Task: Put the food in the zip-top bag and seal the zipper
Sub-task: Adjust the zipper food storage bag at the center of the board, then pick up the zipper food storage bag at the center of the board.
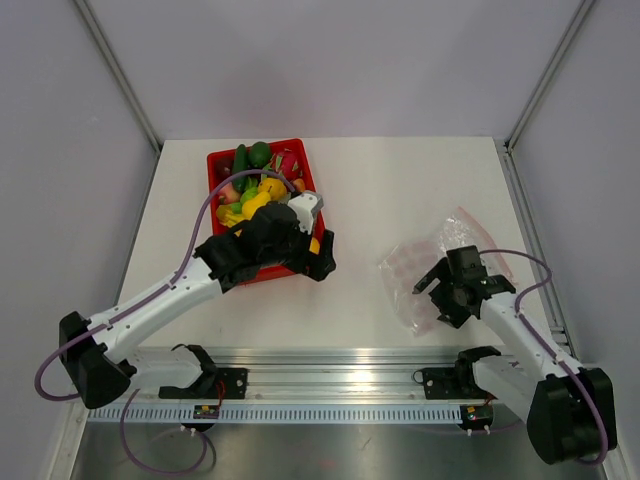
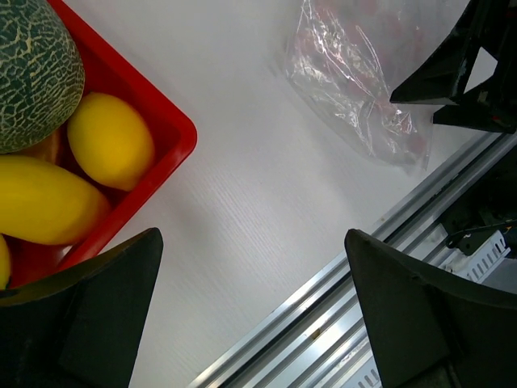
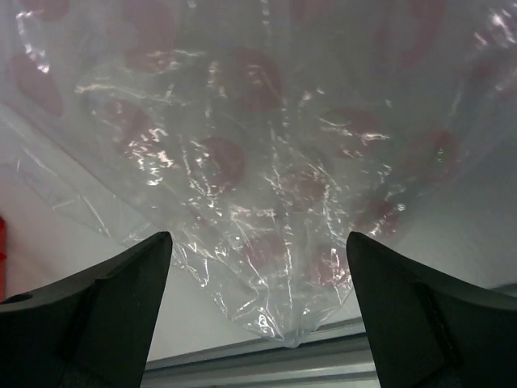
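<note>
The food (image 1: 255, 190), small toy fruits and vegetables, fills a red tray (image 1: 216, 160). The left wrist view shows a netted melon (image 2: 32, 73), a yellow lemon (image 2: 109, 141) and a long yellow fruit (image 2: 44, 202) in the tray's corner (image 2: 161, 113). My left gripper (image 1: 325, 258) is open and empty (image 2: 252, 242), above bare table just beside that corner. The zip-top bag (image 1: 440, 258) lies flat and crinkled at the right, its pink zipper (image 1: 480, 228) on the far side. My right gripper (image 1: 432, 298) is open over the bag's near corner (image 3: 266, 267), which lies between the fingers (image 3: 258, 323).
The aluminium rail (image 1: 340, 365) runs along the table's near edge and shows in both wrist views (image 2: 339, 307). The right arm's white links (image 2: 468, 73) stand beside the bag (image 2: 355, 81). Grey walls close in the table on three sides.
</note>
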Tool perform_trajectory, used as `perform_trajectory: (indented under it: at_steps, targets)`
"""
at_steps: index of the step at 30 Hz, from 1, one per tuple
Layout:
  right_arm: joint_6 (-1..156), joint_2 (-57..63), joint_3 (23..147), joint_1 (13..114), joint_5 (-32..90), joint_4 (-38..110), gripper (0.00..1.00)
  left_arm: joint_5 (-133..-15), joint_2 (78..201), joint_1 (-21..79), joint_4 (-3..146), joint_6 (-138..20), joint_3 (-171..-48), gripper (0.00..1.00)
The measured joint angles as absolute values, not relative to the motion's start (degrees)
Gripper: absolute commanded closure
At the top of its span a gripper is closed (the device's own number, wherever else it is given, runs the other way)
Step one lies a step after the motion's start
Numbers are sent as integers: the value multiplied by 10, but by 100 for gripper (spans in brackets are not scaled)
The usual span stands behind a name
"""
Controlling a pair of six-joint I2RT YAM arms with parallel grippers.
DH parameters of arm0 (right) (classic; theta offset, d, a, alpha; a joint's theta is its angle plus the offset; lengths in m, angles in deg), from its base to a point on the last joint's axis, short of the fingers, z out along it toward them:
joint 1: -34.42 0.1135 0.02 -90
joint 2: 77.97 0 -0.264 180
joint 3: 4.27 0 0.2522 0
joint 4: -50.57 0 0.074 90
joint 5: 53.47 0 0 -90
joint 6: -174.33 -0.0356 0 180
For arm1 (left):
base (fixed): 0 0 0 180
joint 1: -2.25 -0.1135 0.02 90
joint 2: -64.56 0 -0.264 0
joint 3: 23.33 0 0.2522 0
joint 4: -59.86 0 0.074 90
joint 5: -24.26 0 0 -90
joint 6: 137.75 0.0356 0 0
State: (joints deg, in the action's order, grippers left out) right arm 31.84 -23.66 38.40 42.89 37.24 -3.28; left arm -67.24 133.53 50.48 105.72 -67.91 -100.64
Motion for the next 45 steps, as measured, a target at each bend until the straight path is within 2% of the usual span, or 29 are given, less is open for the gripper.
perform_trajectory:
  at_steps: [5, 9, 12, 17, 22, 26, 30, 36, 40, 45]
  targets:
    - [301, -139, 419, 527, 325, 74, 4, -654, 1337, 505, 1072, -672, -1011, 1]
    - [304, 4, 512, 571, 290, 162, 4, -633, 1337, 505, 1081, -670, -1012, 1]
    - [329, 48, 589, 583, 266, 189, 2, -612, 1336, 505, 1090, -670, -1012, 1]
    - [410, 3, 684, 559, 312, 145, 2, -598, 1322, 505, 1102, -671, -1012, 1]
    - [474, -56, 697, 397, 367, 91, 2, -597, 1317, 505, 1101, -675, -1013, 1]
    - [488, -86, 653, 312, 400, 47, 2, -599, 1319, 505, 1101, -679, -1014, 1]
    - [479, -129, 569, 289, 404, 25, 9, -609, 1330, 505, 1099, -686, -1022, 1]
    - [464, -183, 497, 279, 407, 1, 13, -623, 1350, 505, 1099, -690, -1026, 1]
    - [459, -185, 483, 276, 412, 4, 28, -627, 1355, 505, 1099, -692, -1026, 1]
    - [458, -178, 476, 274, 414, 19, 40, -629, 1360, 506, 1099, -693, -1026, 1]
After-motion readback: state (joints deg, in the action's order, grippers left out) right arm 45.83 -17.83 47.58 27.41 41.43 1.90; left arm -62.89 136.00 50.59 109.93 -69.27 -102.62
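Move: Just below the wide-open right fingers lies the bag's near part; the zipper food storage bag's middle is about 7 cm ahead and 3 cm to the right, some 2 cm lower. Its pink zipper strip has its middle roughly 13 cm ahead and 12 cm right, and the red bin stands some 23 cm ahead and 39 cm left. From the left hand the bag is about 28 cm right, 4 cm ahead and 19 cm below. Sweeping low to the left and forward, about 14 cm each way, the right hand drags the bag's near part along with its fingertips, turning counter-clockwise. It then lifts clear, swings some 20 cm right, and comes back and down over the pink zipper strip, untwisting; there it slows with its fingers either side of the strip, partly closing. ##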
